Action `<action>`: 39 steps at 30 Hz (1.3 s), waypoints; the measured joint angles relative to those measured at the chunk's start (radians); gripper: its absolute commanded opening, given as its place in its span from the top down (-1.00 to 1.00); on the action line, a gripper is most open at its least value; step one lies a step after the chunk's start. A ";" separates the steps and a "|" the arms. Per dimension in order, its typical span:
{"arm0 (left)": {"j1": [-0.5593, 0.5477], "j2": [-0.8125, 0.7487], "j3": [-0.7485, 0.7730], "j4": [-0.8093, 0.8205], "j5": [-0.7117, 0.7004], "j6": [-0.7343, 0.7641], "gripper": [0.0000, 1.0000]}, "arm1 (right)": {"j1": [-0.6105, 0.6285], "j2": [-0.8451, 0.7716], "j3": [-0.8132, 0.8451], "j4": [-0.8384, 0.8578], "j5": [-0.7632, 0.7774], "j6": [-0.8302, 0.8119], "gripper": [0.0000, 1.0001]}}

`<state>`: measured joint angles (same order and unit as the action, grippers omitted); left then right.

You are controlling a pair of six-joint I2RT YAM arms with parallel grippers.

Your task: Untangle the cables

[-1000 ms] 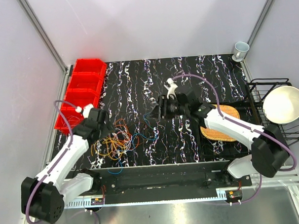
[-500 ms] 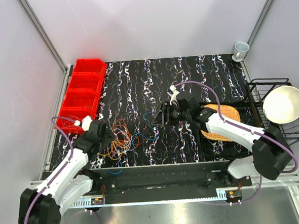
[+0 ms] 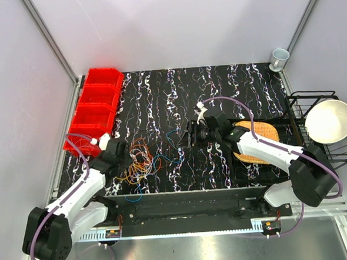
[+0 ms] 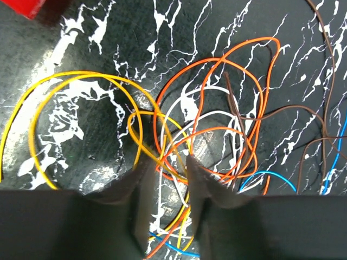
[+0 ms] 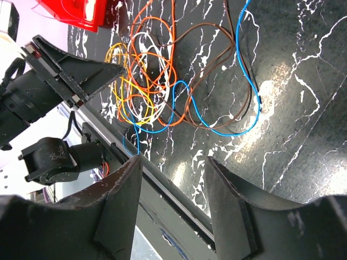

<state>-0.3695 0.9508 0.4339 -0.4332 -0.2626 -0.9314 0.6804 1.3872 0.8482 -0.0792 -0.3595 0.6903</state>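
The cables [image 3: 143,160] lie in a loose tangle of orange, yellow, white, brown and blue loops on the near-left part of the black marbled table. My left gripper [image 3: 124,159] is down at the tangle's left edge. In the left wrist view its jaws [image 4: 169,160] stand narrowly apart, with yellow, orange and white wires [image 4: 217,108] running through the gap. My right gripper [image 3: 186,135] hovers right of the tangle, open and holding nothing. In the right wrist view the gripper [image 5: 173,160] is over the table's front edge, with the cables [image 5: 157,81] ahead of it.
Red bins [image 3: 95,108] line the left edge just behind the left gripper. A woven mat [image 3: 258,142] lies under the right arm. A black wire rack [image 3: 296,108] with a white bowl [image 3: 329,120] stands at the right, and a cup [image 3: 280,57] at the back right corner.
My left gripper has come down onto the left side of the tangle and its jaws have narrowed around wires. The right gripper has shifted slightly toward the near side.
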 measured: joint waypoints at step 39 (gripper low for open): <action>-0.050 0.138 1.003 -0.312 0.186 0.472 1.00 | 0.001 -0.006 -0.001 0.002 0.075 0.003 -0.09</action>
<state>-0.4191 1.0893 1.4368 -0.7456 -0.0769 -0.4599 0.6815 1.3808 0.8474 -0.0769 -0.2848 0.6933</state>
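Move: The yellow cable's strand for the left hand lies right between its half-open fingertips, about 1 cm below the hand point. From there the orange cable and the white cable, tangled together, lie some 4 cm ahead and 5 cm right. The blue cable lies about 15 cm right and 2 cm ahead; the near red bin is some 12 cm ahead and 15 cm left. From the right hand, the strand is about 24 cm left, 4 cm back and 12 cm below. The left hand stays low while its fingers shut on the yellow cable, then whips it almost straight up out of the tangle to nearly 50 cm, drifting several centimetres forward and to the right, away from the orange and white cables. On the way up the wrist tips the fingers up by some 50 degrees and swings clockwise, then the hand sinks back about 15 cm with the fingers dipping partly down again, still shut on the cable. ##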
